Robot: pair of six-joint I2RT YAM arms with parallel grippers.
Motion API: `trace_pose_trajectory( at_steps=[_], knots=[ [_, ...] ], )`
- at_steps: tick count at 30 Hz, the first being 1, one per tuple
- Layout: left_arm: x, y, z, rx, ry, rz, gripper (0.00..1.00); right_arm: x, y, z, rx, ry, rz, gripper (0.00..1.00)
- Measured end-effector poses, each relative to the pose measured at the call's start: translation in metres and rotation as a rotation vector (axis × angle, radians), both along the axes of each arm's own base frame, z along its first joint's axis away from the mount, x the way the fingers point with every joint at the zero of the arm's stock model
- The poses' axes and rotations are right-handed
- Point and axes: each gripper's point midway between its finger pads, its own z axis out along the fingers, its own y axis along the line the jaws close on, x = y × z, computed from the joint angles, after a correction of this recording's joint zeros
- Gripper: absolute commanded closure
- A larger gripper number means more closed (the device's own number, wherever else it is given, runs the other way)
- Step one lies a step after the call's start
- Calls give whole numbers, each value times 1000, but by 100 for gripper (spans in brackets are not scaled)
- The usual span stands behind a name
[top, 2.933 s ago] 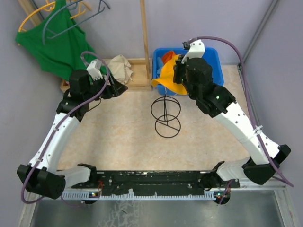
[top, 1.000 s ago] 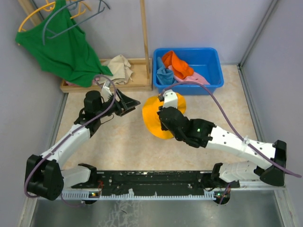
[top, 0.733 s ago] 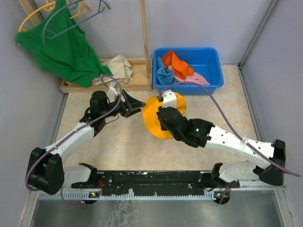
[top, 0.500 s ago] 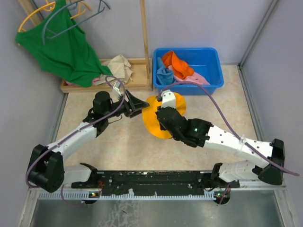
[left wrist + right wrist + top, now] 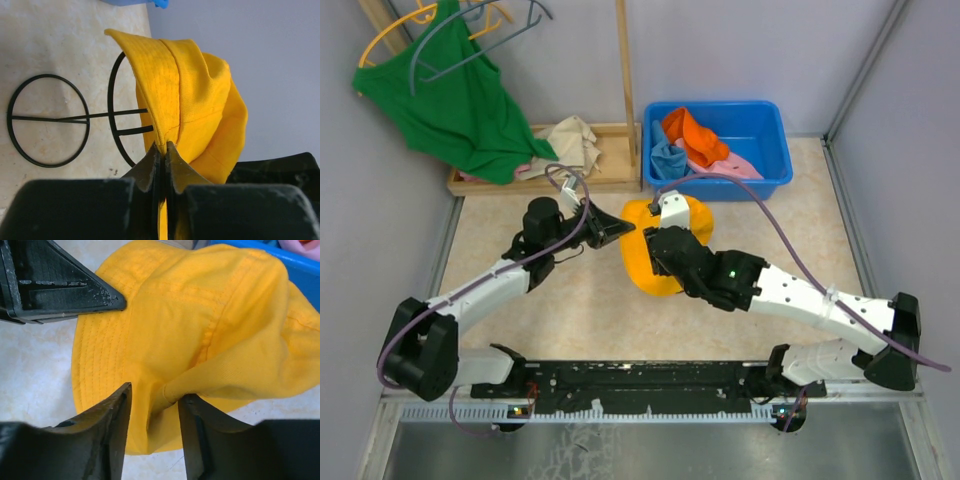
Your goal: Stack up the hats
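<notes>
The yellow-orange hat (image 5: 642,268) hangs over the floor between both arms. My left gripper (image 5: 163,146) is shut on its brim edge; in the top view its tip (image 5: 623,229) meets the hat's left side. My right gripper (image 5: 152,407) stands open, a fold of the hat (image 5: 190,315) lying loosely between its fingers (image 5: 107,425). The hat (image 5: 195,90) hangs partly over a black wire stand (image 5: 47,120). The bright orange hat (image 5: 692,133), the light blue hat (image 5: 667,158) and the pink hat (image 5: 725,162) lie in the bin.
A blue bin (image 5: 765,135) stands at the back right. A green tank top (image 5: 460,100) hangs at the back left above a wooden rack (image 5: 610,160) holding a beige cloth (image 5: 575,140). Walls close in both sides.
My left gripper moved right to the hat's brim and shut on it. My right gripper's jaws parted, loosening their hold on the hat.
</notes>
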Motion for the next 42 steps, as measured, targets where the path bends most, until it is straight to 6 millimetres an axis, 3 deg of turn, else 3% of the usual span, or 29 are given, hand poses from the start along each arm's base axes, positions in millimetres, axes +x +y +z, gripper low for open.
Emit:
trace_pose_trajectory(
  at_steps=[2, 5, 11, 14, 19, 22, 26, 28, 31, 34, 42],
  knots=[
    [1, 2, -8, 8, 6, 12, 99, 0, -1, 0, -10, 0, 1, 47],
    [2, 2, -20, 20, 26, 22, 98, -1, -4, 4, -20, -4, 6, 45],
    [8, 4, -49, 50, 82, 35, 98, -9, -17, 40, 64, -50, 33, 38],
    [11, 5, -59, 58, 97, 40, 97, -8, -34, 65, 142, -73, 19, 35],
    [9, 12, -80, 57, 130, 52, 98, 19, -79, 93, 259, -86, -97, 33],
    [8, 14, -89, 57, 148, 52, 97, 30, -97, 92, 283, -57, -135, 33],
    [8, 13, -93, 50, 149, 43, 90, 40, -104, 76, 296, 28, -136, 33],
    [8, 12, -95, 47, 149, 34, 74, 44, -104, 68, 299, 67, -132, 33],
    [7, 11, -99, 52, 155, 26, 61, 51, -101, 56, 290, 119, -126, 32],
    [10, 15, -103, 56, 163, 33, 61, 63, -96, 48, 270, 160, -122, 32],
    [22, 32, -107, 68, 173, 65, 51, 128, -100, 42, 279, 190, -191, 32]
  ],
)
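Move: The left hand already pinches the left brim of the yellow hat; the top ring of the black wire stand lies about 8 cm to its right, roughly level fore and aft and some 6 cm below. From the opening right hand the orange hat in the blue bin is roughly 30 cm ahead, 8 cm right and 15 cm down. The pink hat lies some 5 cm nearer and 7 cm right of the orange one, and the blue hat about 6 cm left of it and 3 cm nearer. Down goes the left hand, about 10 cm beside the stand with the brim still pinched, tipping some 10 degrees, then it opens to about half around the brim and eases a little left and forward. The right hand opens wider and comes free of the hat, rising and swinging right about 10 cm, then sinks partway back while reaching some 13 cm forward towards the bin. ##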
